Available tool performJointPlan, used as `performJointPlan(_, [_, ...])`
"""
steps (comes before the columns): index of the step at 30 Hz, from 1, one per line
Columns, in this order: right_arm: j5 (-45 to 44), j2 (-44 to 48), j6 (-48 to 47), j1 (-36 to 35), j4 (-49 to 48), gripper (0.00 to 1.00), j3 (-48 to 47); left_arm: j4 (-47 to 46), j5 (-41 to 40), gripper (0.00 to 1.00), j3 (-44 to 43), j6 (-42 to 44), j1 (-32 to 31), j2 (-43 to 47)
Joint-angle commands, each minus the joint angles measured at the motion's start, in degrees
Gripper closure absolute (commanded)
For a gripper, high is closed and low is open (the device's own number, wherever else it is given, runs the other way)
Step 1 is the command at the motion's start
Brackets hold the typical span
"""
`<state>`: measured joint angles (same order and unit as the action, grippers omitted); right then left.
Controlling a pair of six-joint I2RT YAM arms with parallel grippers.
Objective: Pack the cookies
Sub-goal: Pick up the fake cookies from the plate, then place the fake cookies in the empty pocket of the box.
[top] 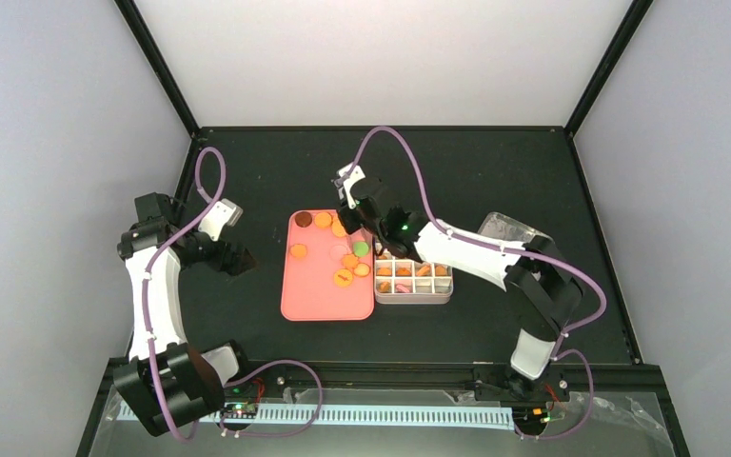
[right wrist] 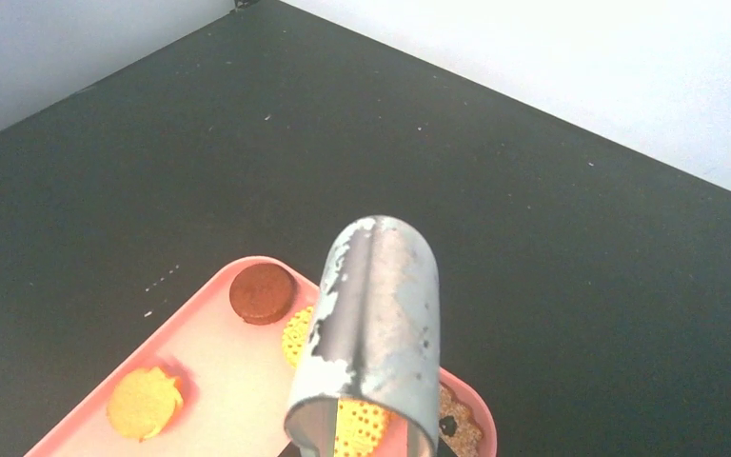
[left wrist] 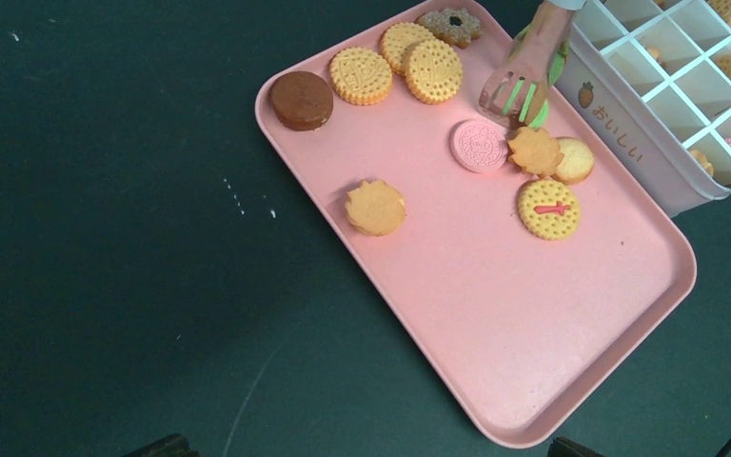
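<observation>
Several cookies lie on the pink tray: a dark brown one, round orange ones, a pink one and an orange flower. My right gripper is shut on metal tongs, whose rounded hinge end fills the right wrist view. The tongs' tips reach down at a green cookie next to the white divided box, which holds more cookies. My left gripper is open and empty, over the mat off the middle of the tray's left side.
The tray and the box stand side by side mid-table on the black mat. A clear plastic lid lies behind the right arm. Black frame posts rise at the back corners.
</observation>
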<state>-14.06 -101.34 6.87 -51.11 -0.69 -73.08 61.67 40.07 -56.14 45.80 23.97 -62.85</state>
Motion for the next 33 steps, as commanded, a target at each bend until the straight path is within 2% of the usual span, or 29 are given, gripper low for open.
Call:
performJointPlan(1, [-0.62,2.91,-0.6,0.14,0.49,0.85,1.33,0.45,1.19,0.01,-1.81,-0.01,-0.23,0.2])
performJointPlan(4, [-0.51,4.06,-0.3,0.19,0.42,0.94,1.44,0.55,1.26,0.01,-1.49,-0.01,-0.23,0.44])
performJointPlan(15, [-0.68,15.27,-0.52,0.17,2.1,0.94,0.97,0.45,1.02,0.01,-1.09,0.21,-0.28,1.14])
performJointPlan(28, [-7.18,39.33,2.93,0.19,5.22,0.93,22.61,0.13,2.07,0.01,-1.5,-0.79,-1.0,0.6])
performJointPlan(33, [-9.44,45.52,4.63,0.21,7.39,0.92,27.28,0.43,1.8,0.01,-1.76,-0.89,-1.49,0.68])
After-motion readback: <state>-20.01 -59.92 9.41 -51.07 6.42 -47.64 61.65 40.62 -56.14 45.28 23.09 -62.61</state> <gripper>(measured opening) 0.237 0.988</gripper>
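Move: The right hand holds the tongs, already shut on the green cookie about 5 cm back, 3 to its right and 14 below. The divided box it goes to is centred some 8 cm back, 15 to the right and 13 below. Beside the cookie, the flower cookie lies roughly 7 cm back and 1 right of the hand, and the ring cookie 2 ahead and 4 right. From the left hand, the box is about 35 cm right and 4 ahead. Rightward about 14 cm and back some 9, the right hand takes the green cookie from the plate to the box, still pinched in the tongs. It starts slowly, arcs up about 12 cm to clear the rim, then sinks 5 over the compartments; the fingers keep their hold on the tongs and the hand tips up slightly, its left side rising, then partly levels again. ##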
